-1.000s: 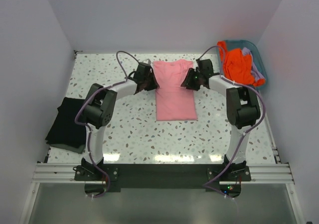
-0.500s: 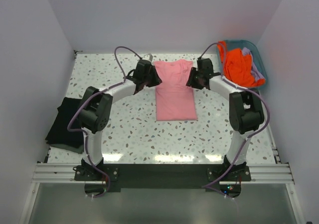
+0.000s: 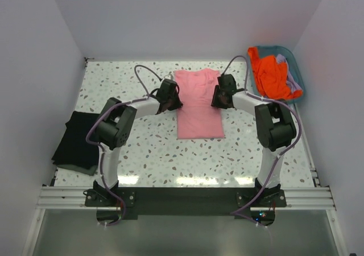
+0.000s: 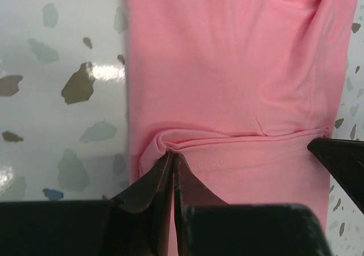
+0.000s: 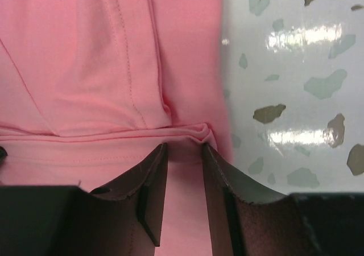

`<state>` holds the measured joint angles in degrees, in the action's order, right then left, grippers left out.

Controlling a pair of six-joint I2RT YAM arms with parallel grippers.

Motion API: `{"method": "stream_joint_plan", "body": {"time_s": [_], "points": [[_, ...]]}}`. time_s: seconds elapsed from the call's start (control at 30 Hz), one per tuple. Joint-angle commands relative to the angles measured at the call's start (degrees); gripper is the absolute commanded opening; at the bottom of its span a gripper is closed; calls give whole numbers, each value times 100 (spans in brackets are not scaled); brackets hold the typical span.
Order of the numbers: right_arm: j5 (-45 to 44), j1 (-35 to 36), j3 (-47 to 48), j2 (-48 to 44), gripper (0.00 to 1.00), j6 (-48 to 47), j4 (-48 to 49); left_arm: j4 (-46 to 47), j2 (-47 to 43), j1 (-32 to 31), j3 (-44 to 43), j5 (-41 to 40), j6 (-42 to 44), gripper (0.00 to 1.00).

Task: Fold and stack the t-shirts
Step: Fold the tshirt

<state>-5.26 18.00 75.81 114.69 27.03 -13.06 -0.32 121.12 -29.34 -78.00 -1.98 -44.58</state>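
Note:
A salmon-pink t-shirt [image 3: 198, 108] lies folded into a long strip on the table's far middle. My left gripper [image 3: 178, 101] is at its left edge, and in the left wrist view the jaws [image 4: 172, 153] are shut on a bunched fold of the pink fabric [image 4: 227, 68]. At the right edge is my right gripper [image 3: 216, 99]. Its jaws [image 5: 185, 147] stand open astride a ridge of the pink cloth [image 5: 85, 68], fabric lying between them. A black t-shirt [image 3: 77, 142] lies folded at the left. An orange t-shirt [image 3: 272, 74] and a lavender one [image 3: 293, 86] are heaped at the right.
A teal plastic basket [image 3: 272, 47] at the back right corner holds the orange and lavender shirts. The speckled table [image 3: 148, 148] is walled on three sides. Both arm bases sit on the rail at the near edge [image 3: 182, 198].
Both grippers have dropped onto the pink shirt's side edges. The left jaws have closed on the cloth and the right jaws have narrowed.

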Motion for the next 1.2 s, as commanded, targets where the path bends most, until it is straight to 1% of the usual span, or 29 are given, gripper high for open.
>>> {"method": "stream_joint_plan", "body": {"time_s": [0.0, 0.23, 0.33, 0.37, 0.5, 0.57, 0.63, 0.67, 0.7, 0.73, 0.77, 0.8, 0.83, 0.9, 0.97, 1.0, 1.03, 1.1, 1.13, 1.17], "points": [[-178, 81, -628, -288, 35, 162, -224, -443, -308, 25, 583, -488, -279, 10], [-177, 564, -1612, -1123, 35, 399, 66, -57, -993, -159, 1602, -496, -499, 10], [-212, 775, -2104, -1562, 35, 540, 242, 215, -1449, -221, 2129, -540, -604, 10], [-187, 801, -2297, -1677, 35, 558, 295, 260, -1555, -256, 2427, -558, -640, 11], [-81, 889, -2694, -2187, 36, 646, 374, 506, -2065, -309, 3053, -540, -780, 11], [-150, 898, -2703, -2398, 39, 585, 244, 594, -2355, -318, 3263, -523, -772, 12], [-212, 890, -2607, -2522, 44, 488, 94, 533, -2627, -309, 3282, -532, -667, 16], [-265, 881, -2459, -2566, 50, 444, -107, 480, -2716, -300, 3204, -532, -579, 23], [-370, 881, -2387, -2697, 54, 366, -205, 436, -2821, -309, 3168, -540, -404, 27], [-414, 881, -2343, -2776, 57, 347, -293, 366, -3066, -300, 3098, -540, -316, 37], [-450, 863, -2308, -2881, 65, 338, -415, 287, -3225, -309, 3071, -610, -210, 41], [-441, 837, -2316, -3091, 66, 312, -478, 86, -3374, -309, 3062, -672, -183, 45], [-424, 837, -2334, -3215, 66, 312, -539, 41, -3689, -300, 3106, -751, -174, 51], [-345, 846, -2500, -3609, 66, 321, -689, -536, -3972, -300, 3220, -900, -244, 54], [-205, 907, -2947, -3936, 66, 426, -698, -811, -4359, -379, 3579, -1076, -532, 56], [-152, 968, -3132, -4320, 66, 574, -672, -934, -4499, -440, 3755, -1120, -665, 57], [-186, 1073, -3499, -4481, 66, 663, -637, -961, -4762, -597, 4113, -1138, -762, 57], [-309, 1512, -3844, -4788, 65, 952, -654, -1171, -5087, -826, 4414, -1287, -1157, 56], [-527, 1679, -4159, -5059, 64, 1067, -724, -1233, -5177, -1106, 4677, -1348, -1280, 56], [-573, 1924, -4327, -5193, 64, 1207, -724, -1286, -5247, -1257, 4793, -1453, -1534, 56]]}}
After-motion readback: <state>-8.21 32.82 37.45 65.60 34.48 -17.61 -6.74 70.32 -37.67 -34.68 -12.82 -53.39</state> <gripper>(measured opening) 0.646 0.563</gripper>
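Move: The half-folded pink t-shirt lies flat between the grippers, which already have its side edges at mid-length: its middle is about 10 cm to the left hand's right and some 7 cm to the right hand's left, level with both and about 1 cm below. Its near hem is roughly 15 cm back from the right hand and 7 cm to its left. The orange shirt in the bin lies some 30 cm right of the right hand and 13 cm ahead. Both hands drag the t-shirt back about 12 cm, slightly left, then open and lift off, still drawing back. ##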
